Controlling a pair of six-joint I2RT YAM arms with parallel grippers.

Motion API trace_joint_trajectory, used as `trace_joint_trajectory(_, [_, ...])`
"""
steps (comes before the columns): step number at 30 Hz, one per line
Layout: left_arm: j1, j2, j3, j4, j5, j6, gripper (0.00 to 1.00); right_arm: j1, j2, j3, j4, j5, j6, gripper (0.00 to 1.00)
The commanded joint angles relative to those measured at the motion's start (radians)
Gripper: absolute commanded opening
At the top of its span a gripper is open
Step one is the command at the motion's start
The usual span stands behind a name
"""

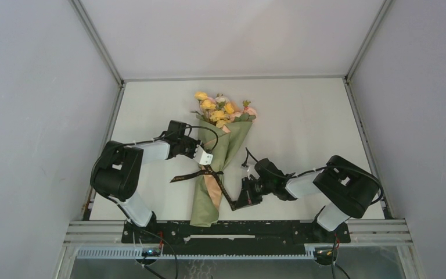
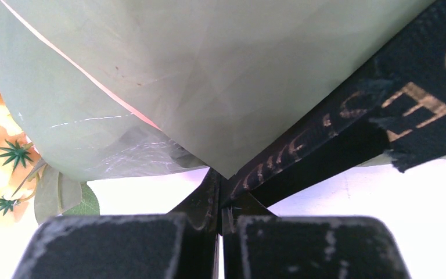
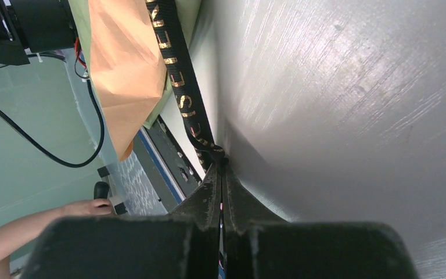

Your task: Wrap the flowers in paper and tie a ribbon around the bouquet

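Note:
The bouquet [image 1: 222, 142] lies lengthwise on the table, with the flowers [image 1: 219, 107] at the far end. They are pink, yellow and cream and sit in a cone of olive paper [image 1: 206, 203] with peach lining [image 3: 122, 70]. The black ribbon [image 1: 209, 172] with gold lettering crosses the cone's narrow middle. My left gripper [image 1: 208, 164] is at that crossing, shut on the ribbon [image 2: 337, 116] right against the paper [image 2: 209, 70]. Low on the table to the cone's right, my right gripper [image 1: 236, 203] is shut on the ribbon's other end [image 3: 177, 75], which runs taut to the bouquet. A short ribbon tail [image 1: 179, 178] trails left.
The white table [image 1: 302, 122] is bounded by grey walls and metal rails. The black base rail [image 1: 238, 229] runs along the near edge, close to the cone's foot. A person's hand [image 3: 40, 224] on a black handle shows beyond the table edge in the right wrist view.

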Motion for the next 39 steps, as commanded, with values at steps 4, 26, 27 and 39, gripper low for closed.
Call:
trace_joint_trajectory(4, [0.015, 0.021, 0.04, -0.001, -0.017, 0.008, 0.0, 0.039, 0.021, -0.072, -0.104, 0.018, -0.005, 0.0])
trace_joint_trajectory(26, [-0.072, -0.298, -0.192, -0.245, -0.058, 0.148, 0.99, -0.017, -0.362, 0.103, -0.472, 0.238, -0.155, 0.6])
trace_joint_trajectory(27, [-0.078, -0.328, -0.195, -0.287, -0.067, 0.145, 1.0, -0.026, -0.396, 0.113, -0.501, 0.252, -0.164, 0.65])
trace_joint_trajectory(39, [-0.202, -0.709, -0.033, -0.702, -0.036, -0.372, 1.0, -0.289, -0.706, 0.228, -0.674, 0.466, -0.246, 0.87])
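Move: About 13 cm back and 4 cm to the right of the left hand, slightly above it, sits the ribbon knot on the bouquet. The ribbon's left tail lies some 15 cm back and 4 cm left of that hand, the flower heads about 15 cm ahead and 8 cm right. From the right hand, the knot is roughly 14 cm ahead and 7 cm left, a touch higher; the paper's lower end is about 7 cm back and 9 cm left. Holding the ribbon out from both sides of the knot at first, the two hands then open and let go together. The left draws back about 14 cm along the paper's left side towards the ribbon's left tail, rising some 6 cm; the right lifts about 12 cm, going forward and right off its tail while turning some 30 degrees, its fingers swinging clockwise. ##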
